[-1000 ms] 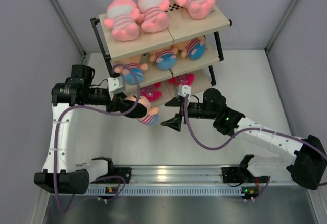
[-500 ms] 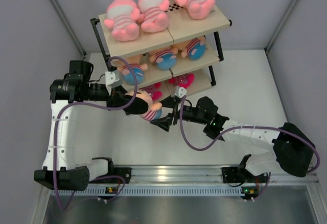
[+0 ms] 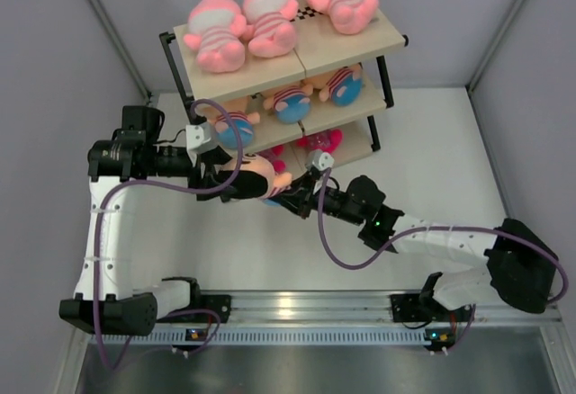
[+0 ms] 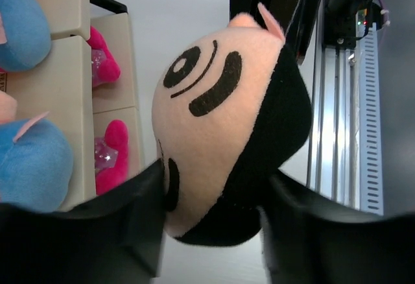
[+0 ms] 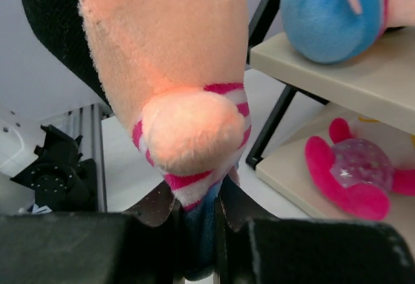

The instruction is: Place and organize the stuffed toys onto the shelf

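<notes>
A boy doll (image 3: 261, 176) with peach skin, dark hair and a striped shirt hangs in the air in front of the shelf (image 3: 270, 75), between both grippers. My right gripper (image 3: 286, 198) is shut on the doll's blue bottom (image 5: 202, 232), right gripper (image 5: 198, 232). My left gripper (image 3: 236, 181) stands round the doll's head (image 4: 220, 122), left gripper (image 4: 211, 213), its jaws parted and only loosely against face and hair. Three pink stuffed toys (image 3: 268, 18) lie on the top board. Three boy dolls (image 3: 290, 102) lie on the middle board.
Bright pink toys with clear sparkly bodies (image 3: 319, 142) lie on the bottom board, also the one (image 5: 353, 174) close to my right gripper. The shelf's black front leg (image 5: 272, 118) stands just behind the held doll. The rail with the arm bases (image 3: 306, 308) runs along the near edge.
The right gripper moved left and up to the doll and shut on its bottom. The left gripper's jaws widened round the head. The doll rose slightly toward the shelf.
</notes>
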`<act>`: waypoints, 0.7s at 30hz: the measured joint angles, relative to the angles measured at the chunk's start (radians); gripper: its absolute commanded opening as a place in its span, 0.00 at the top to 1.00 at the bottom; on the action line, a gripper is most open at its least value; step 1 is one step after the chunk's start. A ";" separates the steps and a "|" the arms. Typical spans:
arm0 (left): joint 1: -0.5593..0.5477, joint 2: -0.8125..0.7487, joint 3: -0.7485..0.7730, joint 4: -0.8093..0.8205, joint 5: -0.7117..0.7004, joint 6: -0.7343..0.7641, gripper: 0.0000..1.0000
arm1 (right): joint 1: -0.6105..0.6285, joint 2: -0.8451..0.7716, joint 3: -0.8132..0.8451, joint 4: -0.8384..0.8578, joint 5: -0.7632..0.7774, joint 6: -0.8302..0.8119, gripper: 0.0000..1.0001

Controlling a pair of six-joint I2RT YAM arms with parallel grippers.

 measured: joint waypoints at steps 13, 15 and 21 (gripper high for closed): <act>0.001 -0.057 -0.008 0.000 -0.198 -0.075 0.03 | -0.046 -0.347 0.230 -0.903 0.574 -0.414 1.00; 0.001 -0.074 -0.008 -0.001 -0.229 -0.090 0.03 | -0.083 -0.367 0.249 -1.008 0.680 -0.449 1.00; 0.001 -0.086 -0.008 -0.001 -0.288 -0.130 0.03 | -0.212 -0.411 0.253 -1.130 0.943 -0.523 1.00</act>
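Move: The right hand already grips the black-haired toy by its body, and the free right end of the bottom shelf lies about 17 cm ahead, 20 cm to its right and 15 cm below. The right pink toy sits about 10 cm left of that spot, at its depth, and the right blue toy on the middle shelf is some 22 cm ahead and 15 cm right of the hand. From the left hand, the black-haired toy's middle is about 7 cm right, 2 cm ahead and 2 cm lower. The left hand finishes opening wide and lets the black-haired toy's head go, backing off about 3 cm to its left and slightly down while the wrist turns modestly counter-clockwise and rolls its left side up. The right hand keeps its pinch on the toy's body and sweeps it about 28 cm right and 10 cm forward, away from the left hand and towards the shelf's right end, picking up speed and swinging some 60 degrees clockwise with a strong roll, left side down, so its fingers come round from pointing left to pointing mostly forward. ##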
